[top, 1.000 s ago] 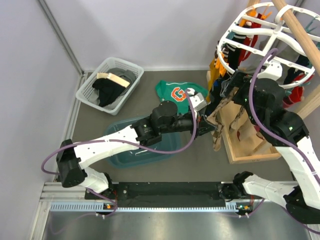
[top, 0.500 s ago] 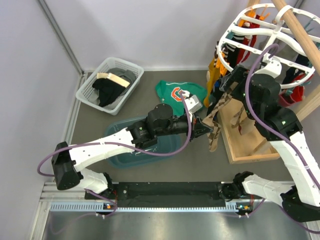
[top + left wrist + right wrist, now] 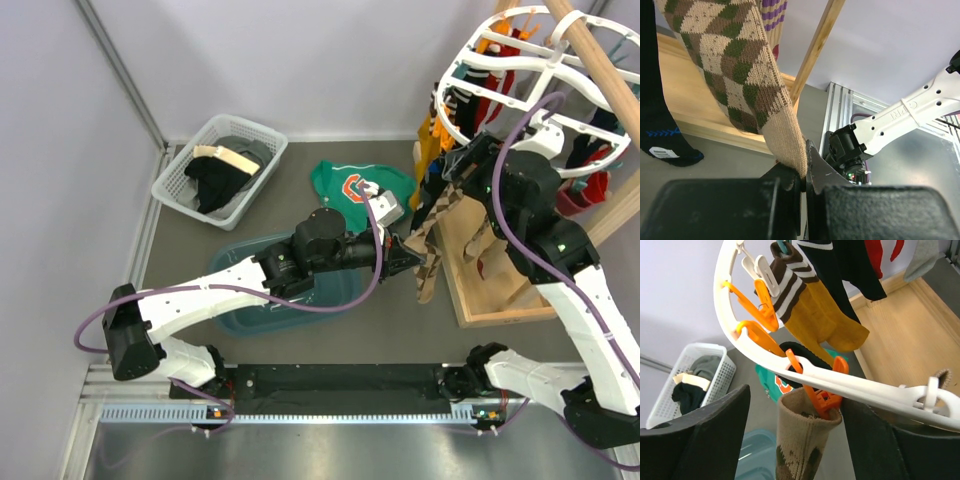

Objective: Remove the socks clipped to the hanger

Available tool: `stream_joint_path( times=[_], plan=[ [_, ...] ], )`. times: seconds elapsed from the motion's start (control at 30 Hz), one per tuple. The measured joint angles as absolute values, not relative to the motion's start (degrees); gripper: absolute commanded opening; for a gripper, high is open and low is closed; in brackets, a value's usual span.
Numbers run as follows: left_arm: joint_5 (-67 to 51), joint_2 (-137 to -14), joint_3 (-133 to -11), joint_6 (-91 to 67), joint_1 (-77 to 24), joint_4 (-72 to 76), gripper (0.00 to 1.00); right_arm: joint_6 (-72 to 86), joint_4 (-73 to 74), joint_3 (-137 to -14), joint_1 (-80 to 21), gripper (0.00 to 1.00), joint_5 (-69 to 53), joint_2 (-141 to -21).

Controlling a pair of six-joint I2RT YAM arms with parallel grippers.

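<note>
The white hanger (image 3: 500, 60) hangs at the top right with several socks clipped to it. A tan-brown argyle sock (image 3: 432, 250) hangs from its near-left rim. My left gripper (image 3: 408, 258) is shut on that sock's heel, pinched between the jaws (image 3: 805, 167). In the right wrist view the sock's cuff (image 3: 805, 440) is held by an orange clip (image 3: 822, 400) under the hanger rim (image 3: 865, 387). My right gripper (image 3: 797, 407) is open, one finger on each side of cuff and clip. A mustard sock (image 3: 825, 320) and a black sock (image 3: 850, 265) hang behind.
A white mesh basket (image 3: 215, 165) of dark clothes stands at the back left. A green sweatshirt (image 3: 355, 185) lies on the floor, with a blue bin (image 3: 250, 290) under my left arm. The wooden stand's base (image 3: 500, 290) and pole (image 3: 600, 60) are on the right.
My left gripper has drawn the argyle sock's heel slightly left and nearer. My right gripper has shifted toward the clip and its jaws have narrowed a little.
</note>
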State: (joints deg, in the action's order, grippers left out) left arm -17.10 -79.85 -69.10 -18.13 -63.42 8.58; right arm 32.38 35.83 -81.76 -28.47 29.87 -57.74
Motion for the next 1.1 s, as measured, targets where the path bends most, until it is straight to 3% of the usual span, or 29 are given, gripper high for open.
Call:
stream_joint_path(
  times=[0.3,0.37,0.47,0.5,0.6,0.9,1.1],
  plan=[
    [-17.08,-79.85,-68.90,-18.15,-63.42,8.58,0.00,34.59,35.20,-81.76,-28.03,0.49,31.73,-57.74],
    [-17.08,-79.85,-68.62,-18.15,-63.42,8.56,0.00,35.24,35.18,-81.76,-27.90,0.48,32.51,-57.74],
    [-17.08,-79.85,-68.31,-18.22,-63.42,8.56,0.00,36.03,35.18,-81.76,-27.83,0.26,33.21,-57.74],
    [-17.08,-79.85,-68.23,-18.26,-63.42,8.56,0.00,36.16,35.18,-81.76,-27.79,0.14,33.34,-57.74],
    [-17.08,-79.85,-68.14,-18.33,-63.44,8.54,0.00,36.73,34.72,-81.76,-27.66,0.00,33.26,-57.71],
    [-14.90,-79.31,-67.37,-18.26,-63.42,7.64,0.00,36.62,34.68,-81.76,-27.59,0.00,33.17,-57.17],
    [-3.92,-74.43,-66.26,-18.04,-62.78,-0.91,0.00,35.99,34.79,-81.76,-27.55,0.00,31.86,-56.62]
  ],
)
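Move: The orange clip holding the argyle sock's cuff sits between my open right fingers, about 1 cm right of centre and level with them. Of that hand, the striped mustard sock hangs about 9 cm ahead, 2 cm left and 8 cm lower; the black sock hangs some 4 cm ahead, 2 cm left and 12 cm lower. From my left hand, already gripping the argyle sock, the clip lies roughly 15 cm ahead, 9 cm right and 8 cm higher. I close my right fingers on the orange clip's levers while easing that hand about 1 cm right and 1 cm up with a slight clockwise turn, then keep the pinch. My left hand keeps its shut grip on the argyle sock, sinks a little, then swings off left and forward about 5 cm, turning some 15 degrees counter-clockwise and taking the sock along. ##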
